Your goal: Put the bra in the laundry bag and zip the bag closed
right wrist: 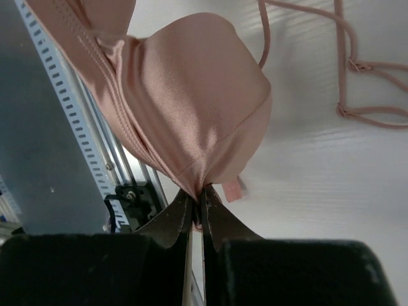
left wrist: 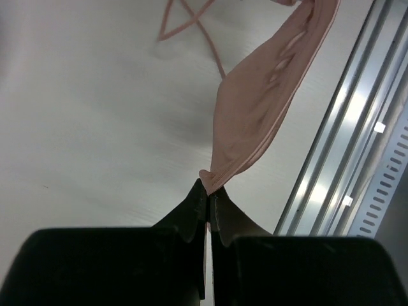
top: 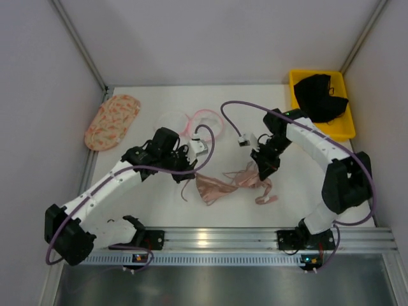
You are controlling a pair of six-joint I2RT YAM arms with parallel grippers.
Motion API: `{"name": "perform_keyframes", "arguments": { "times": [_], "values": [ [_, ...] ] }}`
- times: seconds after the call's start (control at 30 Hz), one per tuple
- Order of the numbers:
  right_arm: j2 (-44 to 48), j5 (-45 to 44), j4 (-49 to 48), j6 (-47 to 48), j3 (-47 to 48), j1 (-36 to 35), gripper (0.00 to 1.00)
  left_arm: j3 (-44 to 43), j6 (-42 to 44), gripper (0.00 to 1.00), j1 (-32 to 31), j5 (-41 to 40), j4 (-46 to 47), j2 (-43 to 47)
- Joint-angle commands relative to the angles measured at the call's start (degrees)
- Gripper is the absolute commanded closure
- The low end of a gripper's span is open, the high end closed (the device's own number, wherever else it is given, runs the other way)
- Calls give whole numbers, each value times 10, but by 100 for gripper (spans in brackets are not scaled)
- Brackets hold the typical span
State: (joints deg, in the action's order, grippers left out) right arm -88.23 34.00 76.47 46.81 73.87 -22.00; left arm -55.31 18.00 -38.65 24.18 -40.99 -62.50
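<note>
The pale pink bra (top: 220,186) hangs stretched between my two grippers, just above the table near its front. My left gripper (top: 192,174) is shut on the bra's left end. In the left wrist view the fabric (left wrist: 261,108) is pinched at that gripper's tips (left wrist: 208,189). My right gripper (top: 264,169) is shut on the other end. In the right wrist view a cup (right wrist: 191,102) bunches at the closed tips (right wrist: 199,192), and thin straps (right wrist: 344,64) trail on the table. The laundry bag (top: 203,121), white mesh with a pink zip rim, lies behind the left gripper, apart from both.
A peach patterned oval fabric piece (top: 113,121) lies at the back left. At the back right a yellow bin (top: 344,131) holds a black garment (top: 322,95). An aluminium rail (top: 255,239) runs along the front edge. White walls enclose the table.
</note>
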Motion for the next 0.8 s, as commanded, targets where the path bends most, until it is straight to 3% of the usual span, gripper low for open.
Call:
{"name": "perform_keyframes", "arguments": {
  "times": [0.0,0.17,0.37,0.53,0.63,0.77],
  "values": [
    [-37,19,95,37,56,-8,100,-13,14,100,83,65,37,-67],
    [-129,7,93,55,118,-4,100,-113,2,100,201,84,36,-228],
    [-213,68,93,9,239,60,100,-180,30,100,236,96,37,-300],
    [-162,41,92,10,289,80,100,-205,31,100,235,104,53,-284],
    [-97,27,92,21,277,83,100,-188,32,100,228,105,57,-232],
    [7,16,92,45,216,81,100,-136,37,100,189,94,57,-99]
  ]
}}
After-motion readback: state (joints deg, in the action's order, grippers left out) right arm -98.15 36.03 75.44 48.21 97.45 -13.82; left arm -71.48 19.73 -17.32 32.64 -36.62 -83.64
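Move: The open mesh laundry bag lies flat on the table about 22 cm ahead of my left hand, 2 cm to its left and some 15 cm below. The floral pouch is 24 cm ahead and 34 cm left of that hand. For my right hand, the bag is about 22 cm ahead and 29 cm left, 12 cm below, and the yellow bin 29 cm ahead and 26 cm right. The bra hangs between my hands. Keeping both fingertip pinches on opposite ends of the bra, I swing it forward towards the laundry bag. My left hand dips some 6 cm as it goes about 15 cm out, turning 15–20 degrees counter-clockwise. My right travels about 13 cm forward, dipping slightly. Then both lift and ease back a little, some 3 cm farther apart than before. ##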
